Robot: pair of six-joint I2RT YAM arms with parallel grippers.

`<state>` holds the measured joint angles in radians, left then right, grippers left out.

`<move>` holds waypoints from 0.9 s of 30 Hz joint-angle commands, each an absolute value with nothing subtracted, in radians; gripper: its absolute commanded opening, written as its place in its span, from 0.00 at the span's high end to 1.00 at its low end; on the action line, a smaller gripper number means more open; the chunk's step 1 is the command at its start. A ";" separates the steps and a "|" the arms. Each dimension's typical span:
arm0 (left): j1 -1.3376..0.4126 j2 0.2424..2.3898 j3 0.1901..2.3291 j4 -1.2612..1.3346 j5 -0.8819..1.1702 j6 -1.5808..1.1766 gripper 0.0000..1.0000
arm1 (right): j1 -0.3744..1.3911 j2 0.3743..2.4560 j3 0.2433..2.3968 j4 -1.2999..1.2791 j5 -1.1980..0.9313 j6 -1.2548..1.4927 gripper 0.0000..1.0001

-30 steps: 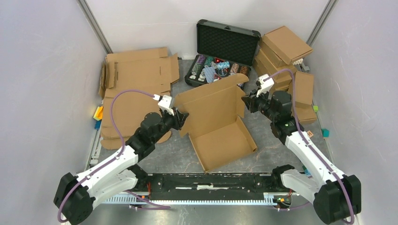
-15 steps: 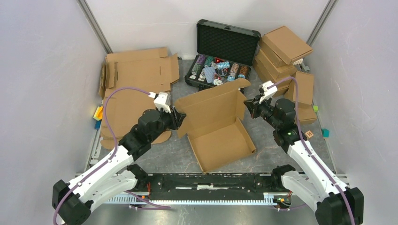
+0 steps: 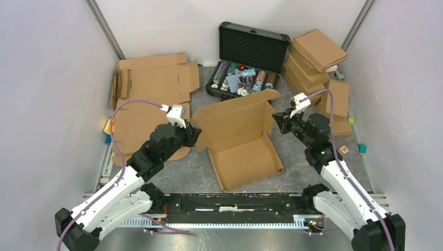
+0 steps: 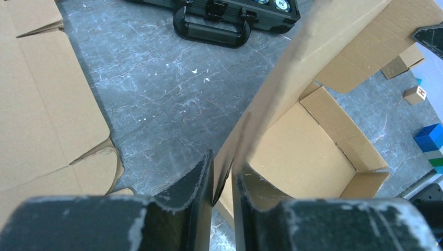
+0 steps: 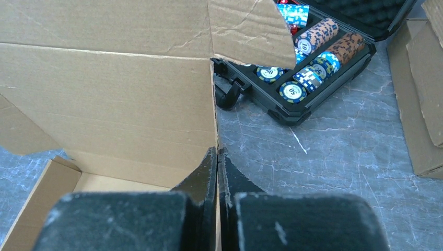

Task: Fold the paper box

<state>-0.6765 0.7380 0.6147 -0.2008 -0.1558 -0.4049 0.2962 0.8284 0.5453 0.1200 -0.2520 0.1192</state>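
The paper box [image 3: 243, 151] is a brown cardboard mailer at the table's middle, its tray flat and its lid panel standing up at the back. My left gripper [image 3: 196, 135] is shut on the box's left edge. In the left wrist view a folded layer of the box [image 4: 313, 151] sits between the fingers of the left gripper [image 4: 222, 180]. My right gripper [image 3: 275, 120] is at the lid's right edge. In the right wrist view the lid's vertical edge on the box [image 5: 104, 94] runs down into the shut jaws of the right gripper [image 5: 217, 162].
An open black case [image 3: 245, 57] with chips stands right behind the lid. Flat cardboard blanks [image 3: 151, 89] are piled at the back left and folded boxes [image 3: 316, 52] are stacked at the back right. A wooden cube [image 3: 344, 150] and coloured blocks [image 3: 362, 148] lie to the right.
My right gripper has shut on the lid's right edge. Both arms have drawn slightly toward me, and the lid's top corner sits lower in the top view.
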 commanded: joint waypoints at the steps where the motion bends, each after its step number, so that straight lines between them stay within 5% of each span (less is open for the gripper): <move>1: -0.681 0.749 0.691 -0.223 -0.171 -0.436 0.86 | 0.297 0.822 0.544 0.128 -0.258 0.136 1.00; 2: -0.681 0.756 0.696 -0.222 -0.167 -0.436 0.97 | 0.299 0.819 0.546 0.127 -0.262 0.141 1.00; 27: -0.691 1.219 0.986 0.110 -0.238 -0.316 0.98 | 0.491 0.930 0.642 0.270 0.103 0.179 1.00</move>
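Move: The left fingers stand part-open around the left edge of the box's upright back wall, which is right at the fingertips. The box floor's middle lies about 20 cm to that hand's right, 8 cm nearer the base and 19 cm below; the flat cardboard is some 22 cm left and 15 cm ahead. The right hand already holds the wall's right edge; from it the floor is about 10 cm left and 14 cm back, and the chip case 10 cm left and 22 cm ahead. The left fingers shut on the back wall's left edge and, pinching it, carry it forward about 8 cm and some 5 cm to the right, rising slightly late on. The right hand keeps its pinch on the right edge, easing a couple of centimetres left and back, then pushing about 3 cm forward while turning some 10 degrees clockwise. ##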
